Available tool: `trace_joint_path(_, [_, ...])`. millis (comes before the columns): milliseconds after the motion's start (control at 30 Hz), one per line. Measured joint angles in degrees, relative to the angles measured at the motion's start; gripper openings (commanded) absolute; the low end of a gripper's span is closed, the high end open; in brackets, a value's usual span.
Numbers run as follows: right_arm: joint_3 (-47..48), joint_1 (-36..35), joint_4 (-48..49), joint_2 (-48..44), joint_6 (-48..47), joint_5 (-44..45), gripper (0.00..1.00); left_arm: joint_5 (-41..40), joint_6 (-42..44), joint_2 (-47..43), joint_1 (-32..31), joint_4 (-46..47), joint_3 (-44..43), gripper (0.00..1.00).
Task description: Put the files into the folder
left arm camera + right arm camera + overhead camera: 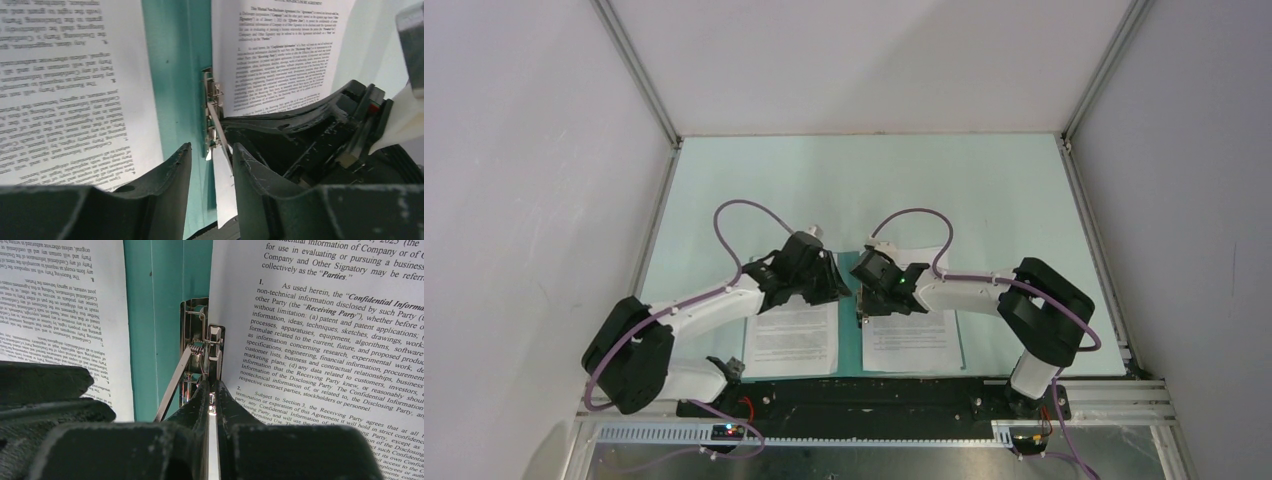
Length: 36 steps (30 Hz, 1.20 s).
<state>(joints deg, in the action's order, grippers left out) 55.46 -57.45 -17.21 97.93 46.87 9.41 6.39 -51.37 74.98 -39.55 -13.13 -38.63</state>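
The teal folder [850, 342] lies open on the table with a printed file on each cover, the left file [792, 338] and the right file [911, 342]. At its spine stands the metal clip [202, 340], its lever bar raised. My right gripper [211, 390] is shut on the clip's upright metal tab, beside the right file's [325, 315] inner edge. My left gripper [211, 156] is open just left of it, over the teal spine [175, 75]. A white strip of paper edge and the clip [212, 100] show between its fingers, gripped by neither. The right gripper's black body [300, 130] sits close beside it.
The pale mint tabletop [874, 180] stretches behind the folder to white walls with aluminium posts [639, 70]. A black base rail [864, 392] runs along the near edge under the folder's front edge. Both arms meet over the spine, wrists nearly touching.
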Motion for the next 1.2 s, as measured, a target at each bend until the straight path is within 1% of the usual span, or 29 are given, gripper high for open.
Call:
trace_joint_path(167, [-0.7, 0.6, 1.6, -0.2, 0.1, -1.3, 0.02, -0.8, 0.0, 2.3, -2.2, -0.3, -2.2, 0.35])
trace_joint_path(367, [-1.3, 1.0, 3.0, -0.3, 0.1, -2.4, 0.02, -1.7, 0.4, 6.1, -4.0, -0.9, -2.4, 0.31])
trace_joint_path(900, [-1.7, 1.6, 3.9, -0.4, 0.1, -3.9, 0.01, -2.2, 2.5, 11.6, -4.2, -0.2, -5.2, 0.29])
trace_joint_path(1100, [-1.7, 1.7, 4.2, -0.4, 0.1, -4.2, 0.0, -1.9, 2.5, 13.5, -4.4, 0.6, -5.6, 0.18])
trace_joint_path(1200, [-1.7, 1.7, 4.3, -0.4, 0.2, -4.3, 0.0, -1.8, 2.5, 14.3, -4.5, 0.8, -6.0, 0.1])
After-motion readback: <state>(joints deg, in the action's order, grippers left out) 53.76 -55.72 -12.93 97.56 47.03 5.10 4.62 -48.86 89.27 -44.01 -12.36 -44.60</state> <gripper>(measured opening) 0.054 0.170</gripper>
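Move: The clip's upright metal lever stands about 3 cm to the left gripper's right, level with it fore and aft, some 4 cm lower. The clip under it is also roughly 3 cm right, but 1 cm back and 5 cm down. The left sheet's middle is about 12 cm left and 3 cm back, the right sheet's 15 cm right and 3 cm back. From the right fingers the lever is some 2 cm left, 1 cm ahead and 2 cm up. Bring the left gripper down about 4 cm and some 2.5 cm to the right, sidling over first and then sinking onto the clip's lever, its fingers narrowing from nearly half open until they close about the lever. Keep the right fingers pinched on the clip's inner bar beside the right sheet, easing them barely half a centimetre left. ##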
